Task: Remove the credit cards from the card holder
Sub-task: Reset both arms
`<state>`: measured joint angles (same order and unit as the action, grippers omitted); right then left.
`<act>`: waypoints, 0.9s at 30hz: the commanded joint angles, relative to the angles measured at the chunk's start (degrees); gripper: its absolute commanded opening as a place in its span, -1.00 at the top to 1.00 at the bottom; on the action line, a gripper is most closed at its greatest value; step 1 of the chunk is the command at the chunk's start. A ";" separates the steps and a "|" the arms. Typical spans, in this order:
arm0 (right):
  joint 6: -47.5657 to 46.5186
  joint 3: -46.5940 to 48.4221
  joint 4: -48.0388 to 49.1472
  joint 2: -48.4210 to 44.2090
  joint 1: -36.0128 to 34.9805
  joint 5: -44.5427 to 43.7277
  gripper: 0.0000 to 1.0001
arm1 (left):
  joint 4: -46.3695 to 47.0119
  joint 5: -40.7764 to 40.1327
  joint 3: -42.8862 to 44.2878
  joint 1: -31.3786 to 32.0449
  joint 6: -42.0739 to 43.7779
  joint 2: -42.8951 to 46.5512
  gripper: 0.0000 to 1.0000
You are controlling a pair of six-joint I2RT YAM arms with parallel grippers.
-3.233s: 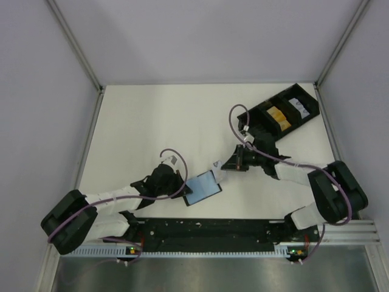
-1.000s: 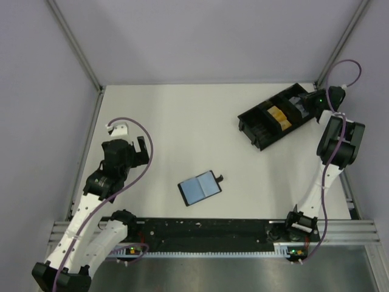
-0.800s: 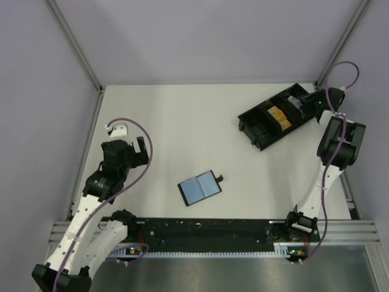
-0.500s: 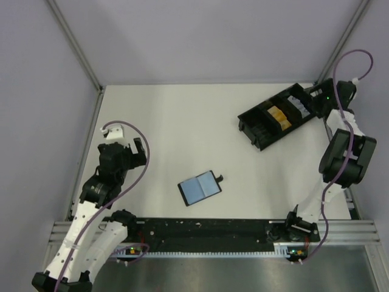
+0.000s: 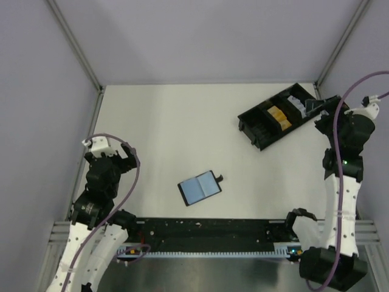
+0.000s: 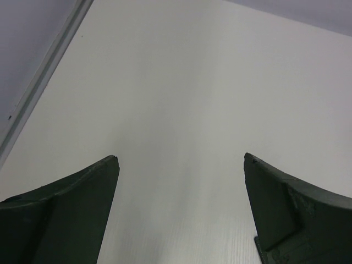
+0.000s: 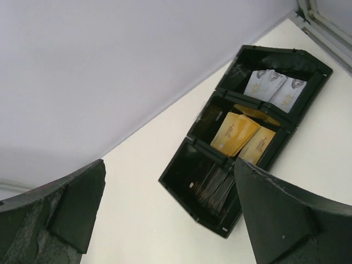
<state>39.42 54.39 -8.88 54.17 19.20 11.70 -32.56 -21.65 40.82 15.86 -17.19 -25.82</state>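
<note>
The card holder [image 5: 200, 187] lies open and flat on the table near the front, blue-grey inside, with its black tab on the right; no card shows in it. Orange-yellow credit cards [image 7: 242, 135] [image 5: 275, 114] lie in the middle compartment of a long black tray [image 7: 204, 118] [image 5: 250, 118]. White cards [image 7: 274, 85] fill its far end, dark ones [image 7: 215, 184] its near end. My right gripper [image 7: 169, 161] [image 5: 325, 112] hangs open and empty above the tray's right end. My left gripper [image 6: 180, 156] [image 5: 110, 153] is open over bare table at the left, far from the holder.
Grey walls and metal corner posts [image 5: 78, 52] close in the table at back and sides. The black rail [image 5: 206, 228] with both arm bases runs along the near edge. The tray sits diagonally in the back right corner.
My right gripper opened over the tray's far end, then lifted and drew back to the right. The left arm pulled back to the left. The card holder has not moved.
</note>
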 commanded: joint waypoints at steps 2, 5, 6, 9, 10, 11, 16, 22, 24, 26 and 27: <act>-6.89 -1.92 -8.33 -18.45 -1.80 -0.46 -0.97 | 3.81 -5.15 -1.09 -0.30 -1.27 7.61 -0.97; -13.56 1.06 -16.85 -24.18 -7.23 -7.03 -0.97 | 5.83 -7.70 -2.58 -0.30 -1.27 13.67 -0.97; -15.32 1.50 -18.26 -26.03 -8.38 -9.13 -0.97 | 6.71 -8.32 -3.28 -0.30 -0.92 15.61 -0.97; -19.54 2.21 -21.35 -31.22 -13.21 -17.74 -0.97 | 9.79 -9.46 -5.74 -0.30 0.66 21.50 -0.97; -20.60 2.21 -21.87 -32.97 -14.70 -19.77 -0.97 | 10.23 -9.90 -6.27 -0.30 1.19 23.34 -0.98; -22.18 2.04 -22.14 -34.99 -16.02 -21.97 -0.97 | 11.10 -10.60 -7.06 -0.30 1.72 24.84 -0.97; -25.88 0.72 -24.77 -38.35 -24.64 -32.35 -0.97 | 13.22 -12.89 -9.26 -0.30 2.77 32.49 -0.97; -26.33 -1.39 -25.04 -39.23 -27.90 -38.59 -0.97 | 13.92 -13.41 -10.14 -0.30 4.44 33.12 -0.98; -25.54 -2.27 -24.43 -39.41 -28.17 -39.21 -0.97 | 13.57 -13.94 -9.88 -0.30 4.45 32.68 -0.97; -24.92 -3.32 -23.90 -39.93 -28.52 -39.30 -0.97 | 13.40 -14.12 -9.79 -0.30 4.27 32.42 -0.97; -24.74 -4.02 -23.64 -40.28 -28.78 -39.13 -0.97 | 13.40 -14.12 -9.79 -0.30 4.27 32.33 -0.98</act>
<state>14.59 51.92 -33.34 15.31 -8.43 -24.18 -22.15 -34.46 30.96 15.84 -14.11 -0.36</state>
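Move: The card tray's middle lies about 16 cm ahead of the right hand, 3 cm to its left and 27 cm below; its white-card compartment is some 24 cm ahead and 7 cm to the right. The opened card holder lies roughly 16 cm back and 43 cm to the left of the right hand, 31 cm below. From the left hand the holder is about 5 cm back, 26 cm right and 23 cm down. The card tray is left behind as the open, empty right hand draws back some 17 cm towards its base, first rising, then sinking partway again, and rolls its left side down nearly 30 degrees. Away from the card holder, the left hand eases left, back and up, about 5 cm each way, and tips its open fingers up some 25 degrees. Neither hand touches anything. ##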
